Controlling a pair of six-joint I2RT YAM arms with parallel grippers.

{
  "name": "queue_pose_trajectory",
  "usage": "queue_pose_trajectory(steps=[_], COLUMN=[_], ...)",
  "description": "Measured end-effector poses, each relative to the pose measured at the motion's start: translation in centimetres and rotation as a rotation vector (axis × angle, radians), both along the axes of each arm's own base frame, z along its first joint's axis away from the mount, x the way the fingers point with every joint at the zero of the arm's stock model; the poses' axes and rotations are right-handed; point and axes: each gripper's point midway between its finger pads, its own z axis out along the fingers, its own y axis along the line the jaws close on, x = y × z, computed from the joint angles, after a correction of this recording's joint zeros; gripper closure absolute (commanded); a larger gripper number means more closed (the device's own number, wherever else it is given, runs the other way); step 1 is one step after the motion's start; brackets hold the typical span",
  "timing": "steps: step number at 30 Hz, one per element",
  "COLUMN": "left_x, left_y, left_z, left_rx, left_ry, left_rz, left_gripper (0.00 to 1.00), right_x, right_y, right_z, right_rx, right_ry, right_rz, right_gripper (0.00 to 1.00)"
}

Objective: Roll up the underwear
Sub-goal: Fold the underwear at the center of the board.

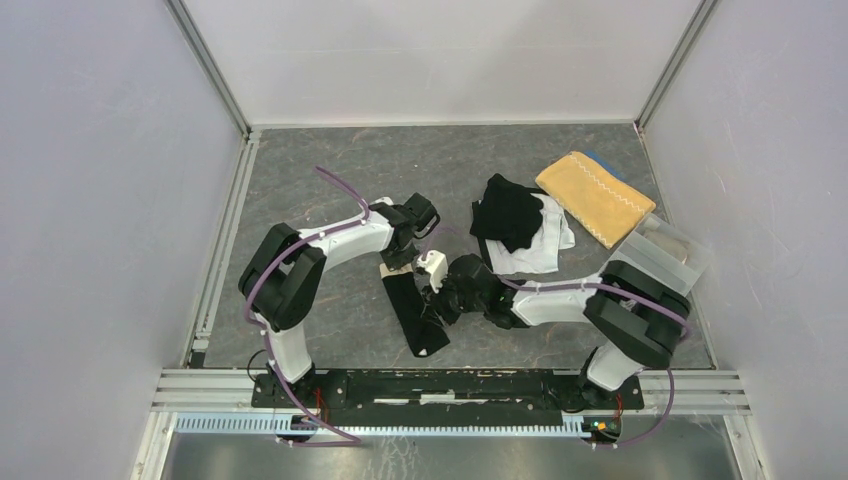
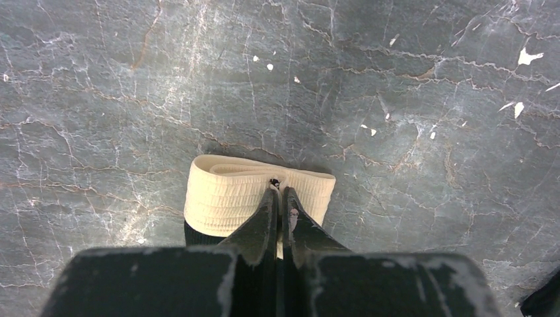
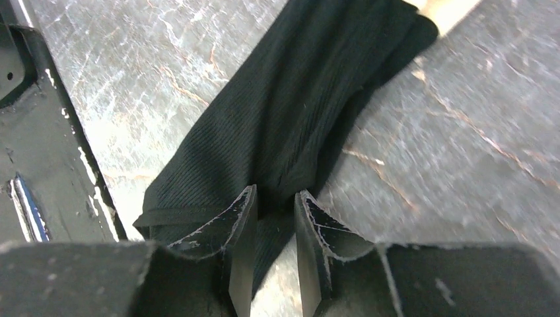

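Note:
A black underwear [image 1: 415, 315] with a beige waistband [image 2: 231, 191] lies folded into a long narrow strip on the grey table between the two arms. My left gripper [image 2: 280, 191] is shut on the waistband's far edge at the strip's far end, also seen from above [image 1: 405, 262]. My right gripper [image 3: 277, 191] hovers low over the strip's near end [image 3: 297, 99], jaws apart, with black cloth showing under the gap. From above it [image 1: 440, 300] sits at the strip's right side.
A pile of black [image 1: 508, 212] and white [image 1: 545, 250] garments lies at centre right. To its right are a mustard-yellow towel [image 1: 597, 195] and a clear plastic tray [image 1: 665, 250]. The metal base rail [image 1: 450, 385] runs along the near edge.

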Motion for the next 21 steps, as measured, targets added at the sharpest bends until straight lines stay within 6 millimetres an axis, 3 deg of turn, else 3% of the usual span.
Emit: queue_pose_trajectory(steps=[9, 15, 21], left_x=[0.2, 0.2, 0.2], left_y=[0.1, 0.1, 0.1], left_z=[0.0, 0.0, 0.1], left_rx=[0.007, 0.007, 0.006], left_ry=[-0.015, -0.016, -0.017], left_rz=[0.001, 0.001, 0.001], left_gripper=[0.98, 0.98, 0.98], right_x=[0.6, 0.2, -1.1], right_y=[-3.0, -2.4, 0.1], right_z=[2.7, 4.4, 5.7], right_rx=[-0.039, 0.014, 0.115], right_ry=[-0.095, -0.108, -0.098], right_rz=[-0.096, -0.070, 0.003], right_gripper=[0.66, 0.92, 1.00])
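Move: The half-folded black underwear lies by the open right fingers, its middle roughly 4 cm to their left, 1 cm ahead and 2 cm below. Its cream waistband is about 9 cm ahead of the right hand and 7 cm left; the black garment by the white shirt is some 21 cm ahead and 15 cm right. The left hand already grips that waistband, its middle about 1 cm to the left at fingertip height. Right hand rises some 6 cm from the underwear, swaying right then left, fingers shutting empty; left keeps the waistband. ##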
